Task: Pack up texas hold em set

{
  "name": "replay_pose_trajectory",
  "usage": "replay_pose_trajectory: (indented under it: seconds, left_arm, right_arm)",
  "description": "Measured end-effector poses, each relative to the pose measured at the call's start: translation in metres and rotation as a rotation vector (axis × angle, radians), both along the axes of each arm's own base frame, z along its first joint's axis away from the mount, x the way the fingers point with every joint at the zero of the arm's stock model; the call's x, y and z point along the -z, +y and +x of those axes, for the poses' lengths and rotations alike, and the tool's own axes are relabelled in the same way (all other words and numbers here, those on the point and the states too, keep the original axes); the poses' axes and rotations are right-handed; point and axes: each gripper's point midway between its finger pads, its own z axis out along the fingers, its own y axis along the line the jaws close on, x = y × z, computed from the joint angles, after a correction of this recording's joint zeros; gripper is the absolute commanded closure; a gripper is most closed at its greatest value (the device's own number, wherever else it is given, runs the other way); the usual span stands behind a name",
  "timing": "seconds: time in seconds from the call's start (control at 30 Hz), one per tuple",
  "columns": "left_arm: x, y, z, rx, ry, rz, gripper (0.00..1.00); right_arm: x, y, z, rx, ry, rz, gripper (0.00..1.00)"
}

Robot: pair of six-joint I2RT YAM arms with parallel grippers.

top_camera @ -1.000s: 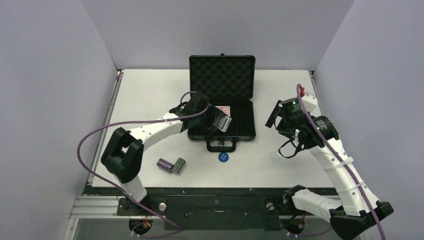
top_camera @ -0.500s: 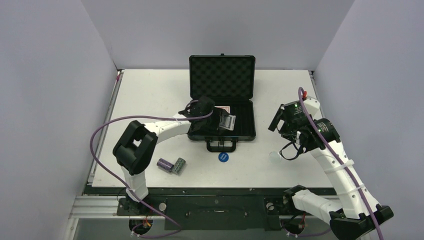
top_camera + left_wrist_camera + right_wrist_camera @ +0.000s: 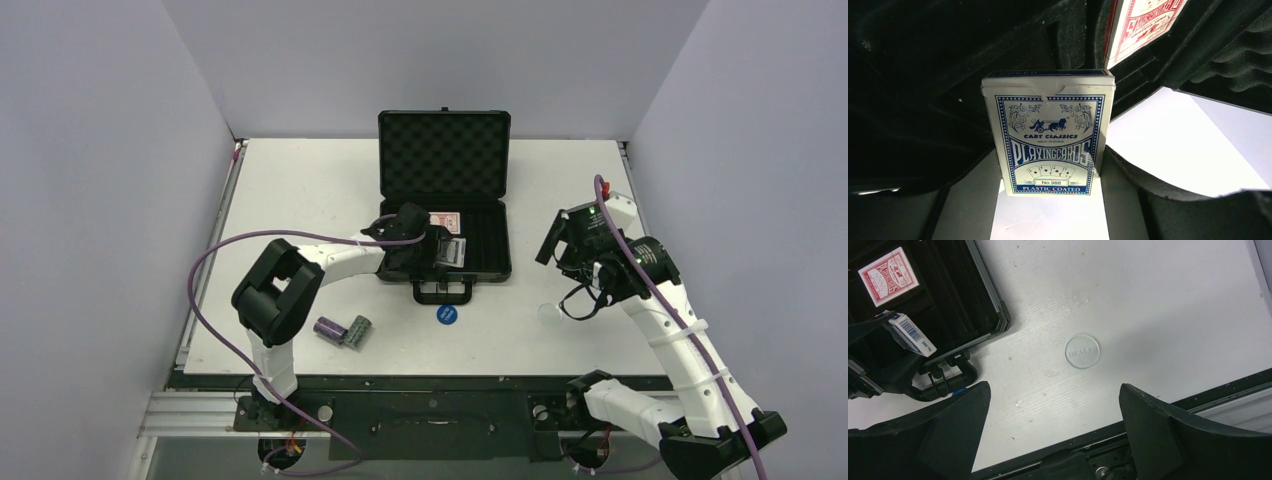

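The black case (image 3: 445,160) lies open at the table's back middle, foam lid upright. A red card deck (image 3: 445,220) rests in its base. My left gripper (image 3: 440,250) is low over the base's near part, shut on the blue card deck (image 3: 1048,135), which stands between its fingers (image 3: 963,210); the red card deck (image 3: 1143,25) shows just beyond. My right gripper (image 3: 1053,386) hangs open and empty right of the case, above the clear disc (image 3: 1082,351). A blue disc (image 3: 447,315) lies in front of the case handle. Purple (image 3: 329,328) and green (image 3: 358,330) chip stacks lie on their sides near the left arm.
The case handle (image 3: 943,385) sticks out toward the table's near edge. Grey walls close the table on the left, back and right. A black rail (image 3: 420,380) runs along the near edge by the arm bases.
My left arm has swung further over the case and brought the blue deck lower into its near part. The right arm has shifted only slightly.
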Motion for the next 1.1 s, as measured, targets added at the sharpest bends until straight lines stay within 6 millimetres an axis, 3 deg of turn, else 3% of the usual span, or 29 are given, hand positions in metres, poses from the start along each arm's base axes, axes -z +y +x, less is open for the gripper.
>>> replay_pose_trajectory:
  seconds: [0.4, 0.43, 0.47, 0.5, 0.67, 0.97, 1.1]
  left_arm:
    - [0.002, 0.004, 0.004, -0.02, -0.012, 0.014, 0.94]
    - [0.002, 0.005, 0.005, -0.022, -0.012, 0.014, 0.48]
    - [0.002, 0.005, 0.005, -0.023, -0.011, 0.014, 0.22]
    - [0.002, 0.005, 0.006, -0.026, -0.012, 0.013, 0.03]
    - [-0.012, 0.002, 0.022, -0.043, -0.077, -0.053, 0.04]
    - [-0.013, 0.001, 0.023, -0.044, -0.07, -0.073, 0.04]
    - [-0.027, 0.008, 0.024, -0.047, -0.087, -0.079, 0.04]
  right_arm:
    - [0.002, -0.003, 0.001, -0.003, 0.012, -0.015, 0.04]
    - [0.002, -0.003, 0.001, -0.003, 0.012, -0.015, 0.04]
    - [0.002, -0.003, 0.001, -0.003, 0.012, -0.015, 0.04]
    - [0.002, -0.003, 0.001, -0.003, 0.012, -0.015, 0.04]
    - [0.003, -0.003, 0.001, -0.002, 0.015, -0.016, 0.04]
    - [0.003, -0.003, 0.001, 0.0, 0.015, -0.015, 0.04]
    - [0.002, -0.002, 0.003, -0.001, 0.016, -0.016, 0.05]
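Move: In the open case, the left hand holds the blue card deck tilted over its spot, whose middle is about 2 cm ahead, 3 cm to the right and 2 cm below. The red deck lies some 8 cm ahead and 2 cm right, the case handle roughly 9 cm back and 1 cm right. The blue chip is about 14 cm back and 2 cm right. From the right hand the deck's spot is around 15 cm ahead, 22 cm left and well below. Releasing the blue deck beside the red one in the case: the left hand, still pinching it by its sides, eases barely half a centimetre forward and left, then spreads its fingers wide, hitching forward to about 2 cm in all. It lingers there with the fingers open, then starts to lift, ending nearly 3 cm up and clear of the deck. ##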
